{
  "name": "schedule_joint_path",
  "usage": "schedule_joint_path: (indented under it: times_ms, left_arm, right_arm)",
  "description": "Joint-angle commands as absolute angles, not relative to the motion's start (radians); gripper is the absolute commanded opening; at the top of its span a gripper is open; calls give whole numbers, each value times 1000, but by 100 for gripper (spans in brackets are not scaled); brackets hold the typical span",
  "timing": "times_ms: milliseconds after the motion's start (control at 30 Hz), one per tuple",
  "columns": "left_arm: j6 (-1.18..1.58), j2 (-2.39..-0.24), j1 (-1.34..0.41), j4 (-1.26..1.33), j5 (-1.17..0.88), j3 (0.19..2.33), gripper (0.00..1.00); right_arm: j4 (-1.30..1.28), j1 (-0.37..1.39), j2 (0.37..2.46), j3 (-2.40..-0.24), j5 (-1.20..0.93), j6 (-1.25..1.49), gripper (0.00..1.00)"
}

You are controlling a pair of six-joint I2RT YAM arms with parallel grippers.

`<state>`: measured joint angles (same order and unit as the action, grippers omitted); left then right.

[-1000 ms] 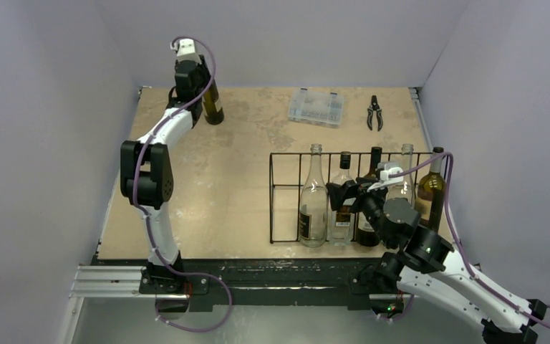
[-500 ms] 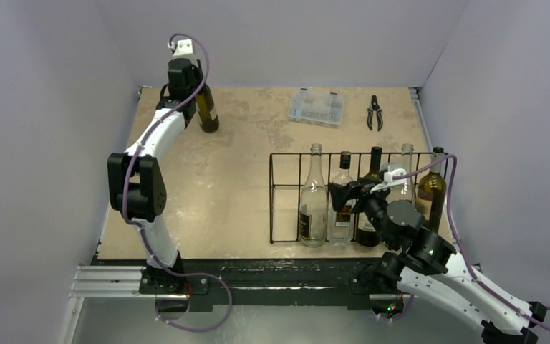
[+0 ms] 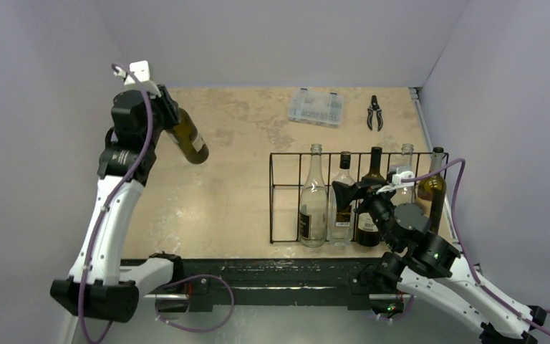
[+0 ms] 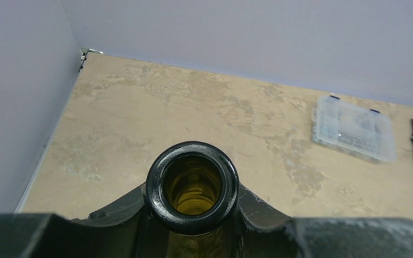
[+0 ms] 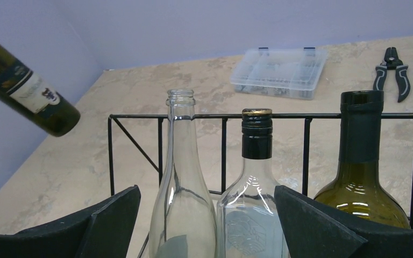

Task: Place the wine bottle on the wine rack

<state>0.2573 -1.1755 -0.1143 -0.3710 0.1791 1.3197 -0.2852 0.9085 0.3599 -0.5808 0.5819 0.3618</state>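
Note:
A dark green wine bottle (image 3: 188, 140) with a pale label hangs tilted in the air over the table's left side. My left gripper (image 3: 165, 113) is shut on its neck. In the left wrist view the open bottle mouth (image 4: 191, 185) sits between the black fingers (image 4: 263, 212). The same bottle shows at the upper left of the right wrist view (image 5: 27, 88). The black wire wine rack (image 3: 290, 153) stands at the right and holds several upright bottles. My right gripper (image 3: 354, 192) stands open just in front of them, and its fingers (image 5: 107, 220) hold nothing.
A clear plastic compartment box (image 3: 316, 107) and black pliers (image 3: 375, 112) lie at the back of the table. In the rack, a clear bottle (image 5: 182, 177) and a black-capped one (image 5: 255, 183) stand closest to my right gripper. Walls close in both sides.
The left arm has lifted the wine bottle off the far-left corner, swung it nearer and tilted it. Its jaws closed on the neck. The right arm has hardly moved.

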Motion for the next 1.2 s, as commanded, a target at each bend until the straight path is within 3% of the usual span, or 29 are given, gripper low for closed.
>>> schedule_joint_path:
  times_ms: [0,200,533,1167]
  left_arm:
    - [315,-987,-114,-496,29,1307,0]
    - [372,-837,-114,-647,-162,1292,0]
    - [577,-796,-174,-673,-466,1223,0]
    - [698,-1007,-622,-548,-289,1173,0]
  right_arm:
    - [-272,905,356,-579,603,362,99]
    - [-272,905,359,-579,607,357,99]
    - [-270,905,353,-578,616,354,99]
    - [-271,905,352,-575,612,354,99]
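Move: The left hand still holds the wine bottle by its neck, up off the table. The free slot at the left end of the wine rack is about 19 cm back, 33 cm to its right and 22 cm below. Next to the slot, the clear bottle is some 8 cm farther right and level with it; the capped bottle is about 16 cm right of the slot. From the idle right hand, the slot is roughly 18 cm left, level fore and aft, 13 cm below. Bring the left gripper, neck still pinched, briskly back about 18 cm, then mostly right for nearly 20 cm in all, towards the rack's open left end. Let it rise slightly at first, then sink, ending some 7 cm lower. Swing the wrist about 45 degrees clockwise on the way, tipping the fingers downward with their left side dipping. ##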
